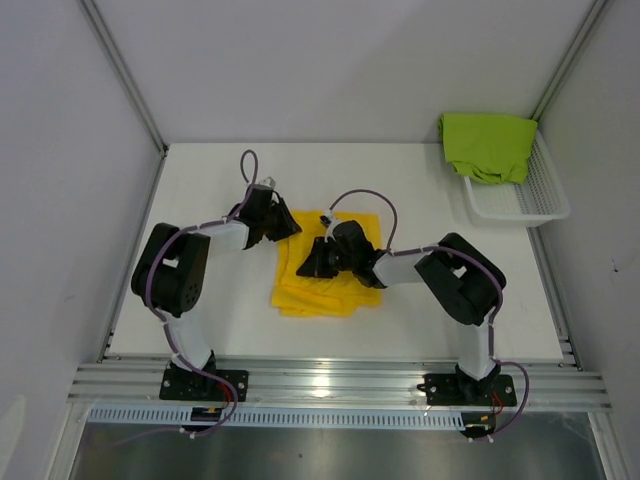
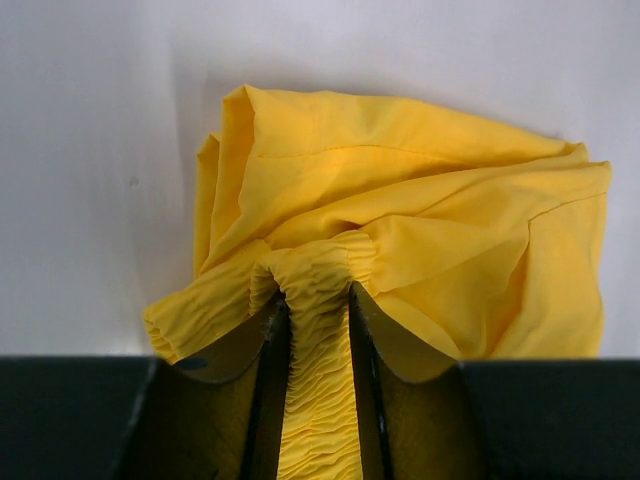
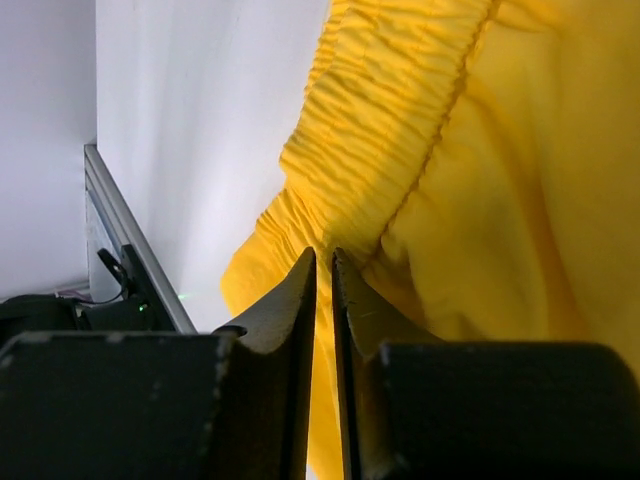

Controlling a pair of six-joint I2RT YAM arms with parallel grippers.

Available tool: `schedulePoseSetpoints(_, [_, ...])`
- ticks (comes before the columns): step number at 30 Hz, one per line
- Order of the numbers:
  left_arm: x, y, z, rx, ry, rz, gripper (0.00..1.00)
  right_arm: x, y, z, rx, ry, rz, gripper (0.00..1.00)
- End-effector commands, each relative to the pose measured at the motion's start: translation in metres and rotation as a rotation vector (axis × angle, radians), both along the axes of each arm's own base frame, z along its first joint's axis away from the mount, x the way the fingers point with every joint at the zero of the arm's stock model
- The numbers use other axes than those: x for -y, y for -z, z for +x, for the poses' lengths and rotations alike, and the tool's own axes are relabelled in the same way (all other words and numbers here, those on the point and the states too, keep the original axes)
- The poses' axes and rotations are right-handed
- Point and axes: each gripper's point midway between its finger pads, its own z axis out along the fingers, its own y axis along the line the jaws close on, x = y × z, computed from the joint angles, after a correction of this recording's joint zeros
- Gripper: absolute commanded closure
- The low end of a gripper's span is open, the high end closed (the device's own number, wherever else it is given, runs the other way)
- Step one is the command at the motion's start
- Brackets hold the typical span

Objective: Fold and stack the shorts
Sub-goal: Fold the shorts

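Observation:
The yellow shorts point(image 1: 325, 275) lie crumpled in the middle of the table. My left gripper point(image 1: 283, 226) sits at their far left corner. In the left wrist view the gripper point(image 2: 312, 290) is part open around the ruched waistband, which fills the gap between its fingers, and the rest of the yellow shorts point(image 2: 420, 200) bunch up beyond. My right gripper point(image 1: 312, 262) rests on the cloth's middle left. In the right wrist view it point(image 3: 323, 258) is shut on a thin fold beside the waistband point(image 3: 380, 120). The lime green shorts point(image 1: 488, 146) lie heaped in the basket.
A white mesh basket point(image 1: 525, 207) stands at the table's far right corner, overhanging the edge. Grey walls close in the left, back and right sides. An aluminium rail point(image 1: 330, 380) runs along the near edge, with both arm bases on it.

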Motion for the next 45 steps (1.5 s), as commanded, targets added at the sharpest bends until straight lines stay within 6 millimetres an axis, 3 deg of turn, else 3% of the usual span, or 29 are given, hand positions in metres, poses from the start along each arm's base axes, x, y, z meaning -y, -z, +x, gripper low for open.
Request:
schedulePoseSetpoints(1, [-0.004, -0.007, 0.027, 0.056, -0.009, 0.019, 0.68, 0.015, -0.005, -0.017, -0.032, -0.065, -0.020, 0.87])
schedulePoseSetpoints(2, [0.001, -0.018, 0.037, 0.083, 0.001, 0.007, 0.68, 0.016, -0.015, -0.014, -0.019, -0.068, -0.006, 0.84])
schedulePoseSetpoints(6, [0.006, -0.016, 0.047, 0.077, 0.033, 0.020, 0.68, 0.038, -0.053, 0.002, 0.011, -0.045, 0.020, 0.83])
schedulePoseSetpoints(8, [0.007, -0.019, 0.051, 0.081, 0.039, 0.022, 0.68, 0.048, -0.058, 0.005, 0.014, -0.039, 0.020, 0.83])
schedulePoseSetpoints(12, [0.007, -0.018, 0.060, 0.094, 0.041, 0.043, 0.68, 0.071, -0.044, 0.005, -0.003, 0.002, -0.030, 0.83])
schedulePoseSetpoints(13, [0.006, -0.017, 0.060, 0.092, 0.042, 0.047, 0.68, 0.077, -0.028, -0.002, -0.032, 0.009, -0.052, 0.84])
schedulePoseSetpoints(15, [0.007, -0.015, 0.063, 0.089, 0.047, 0.054, 0.69, 0.079, -0.016, -0.006, -0.041, 0.023, -0.042, 0.85])
schedulePoseSetpoints(16, [0.007, -0.015, 0.063, 0.089, 0.047, 0.056, 0.69, 0.083, 0.008, -0.018, -0.081, 0.023, -0.070, 0.85])
schedulePoseSetpoints(18, [0.008, -0.014, 0.065, 0.089, 0.052, 0.056, 0.70, 0.076, 0.021, -0.025, -0.099, 0.018, -0.044, 0.86])
schedulePoseSetpoints(19, [0.008, -0.014, 0.066, 0.089, 0.052, 0.056, 0.70, 0.074, 0.039, -0.032, -0.129, 0.007, -0.041, 0.87])
schedulePoseSetpoints(21, [0.009, -0.015, 0.068, 0.090, 0.056, 0.056, 0.70, 0.062, 0.049, -0.052, -0.175, -0.041, -0.008, 0.87])
schedulePoseSetpoints(26, [0.016, -0.022, 0.075, 0.103, 0.099, 0.053, 0.71, 0.033, 0.063, -0.096, -0.179, -0.120, -0.030, 0.87])
schedulePoseSetpoints(27, [0.019, -0.023, 0.075, 0.108, 0.118, 0.046, 0.71, 0.015, 0.056, -0.105, -0.153, -0.169, -0.026, 0.87])
schedulePoseSetpoints(29, [0.028, -0.032, 0.079, 0.132, 0.163, 0.035, 0.71, 0.005, 0.057, -0.114, -0.128, -0.223, -0.062, 0.86])
schedulePoseSetpoints(30, [0.031, -0.036, 0.081, 0.143, 0.177, 0.034, 0.69, -0.012, 0.044, -0.115, -0.083, -0.258, -0.045, 0.85])
schedulePoseSetpoints(32, [0.039, -0.045, 0.081, 0.165, 0.208, 0.030, 0.65, -0.018, 0.037, -0.111, -0.023, -0.284, -0.083, 0.83])
schedulePoseSetpoints(33, [0.039, -0.051, 0.082, 0.175, 0.208, 0.023, 0.57, -0.027, 0.014, -0.101, 0.031, -0.284, -0.053, 0.79])
schedulePoseSetpoints(35, [0.036, -0.062, 0.084, 0.188, 0.201, 0.023, 0.48, -0.025, -0.005, -0.088, 0.077, -0.263, -0.058, 0.72])
schedulePoseSetpoints(36, [0.029, -0.082, 0.090, 0.222, 0.177, 0.023, 0.42, -0.023, -0.033, -0.070, 0.128, -0.239, -0.021, 0.65])
schedulePoseSetpoints(38, [0.020, -0.099, 0.091, 0.228, 0.154, 0.019, 0.40, -0.017, -0.054, -0.058, 0.138, -0.225, 0.001, 0.59])
schedulePoseSetpoints(39, [0.014, -0.120, 0.091, 0.256, 0.135, 0.014, 0.37, -0.014, -0.064, -0.051, 0.155, -0.220, 0.008, 0.57])
schedulePoseSetpoints(40, [0.001, -0.126, 0.089, 0.243, 0.097, 0.014, 0.36, -0.007, -0.080, -0.039, 0.170, -0.200, 0.009, 0.50])
schedulePoseSetpoints(42, [-0.011, -0.139, 0.080, 0.251, 0.057, 0.013, 0.31, 0.003, -0.091, -0.029, 0.191, -0.191, -0.009, 0.42])
schedulePoseSetpoints(43, [-0.020, -0.142, 0.064, 0.250, 0.025, 0.010, 0.29, 0.011, -0.092, -0.026, 0.201, -0.198, -0.046, 0.36])
schedulePoseSetpoints(45, [-0.026, -0.156, 0.054, 0.287, -0.010, -0.001, 0.24, 0.027, -0.100, -0.002, 0.231, -0.165, -0.076, 0.33])
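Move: The yellow shorts lie folded right under both hands. Their middle is about 2 cm ahead and 6 cm to the right of the right hand, and roughly 7 cm back and 8 cm to the right of the left hand, a couple of centimetres lower. The near-left corner sits about 6 cm left and 8 cm back of the right hand; the near-right corner is some 18 cm to the right of that hand and 8 cm back. The shorts' waistband is already between the left fingers, which slide forward about 8 cm, then open wider and rise clear. The right hand lifts and goes right about 8 cm, comes down and back onto the shorts' near part, sweeps left and farther back, then rises forward off the shorts, fingers opening. ##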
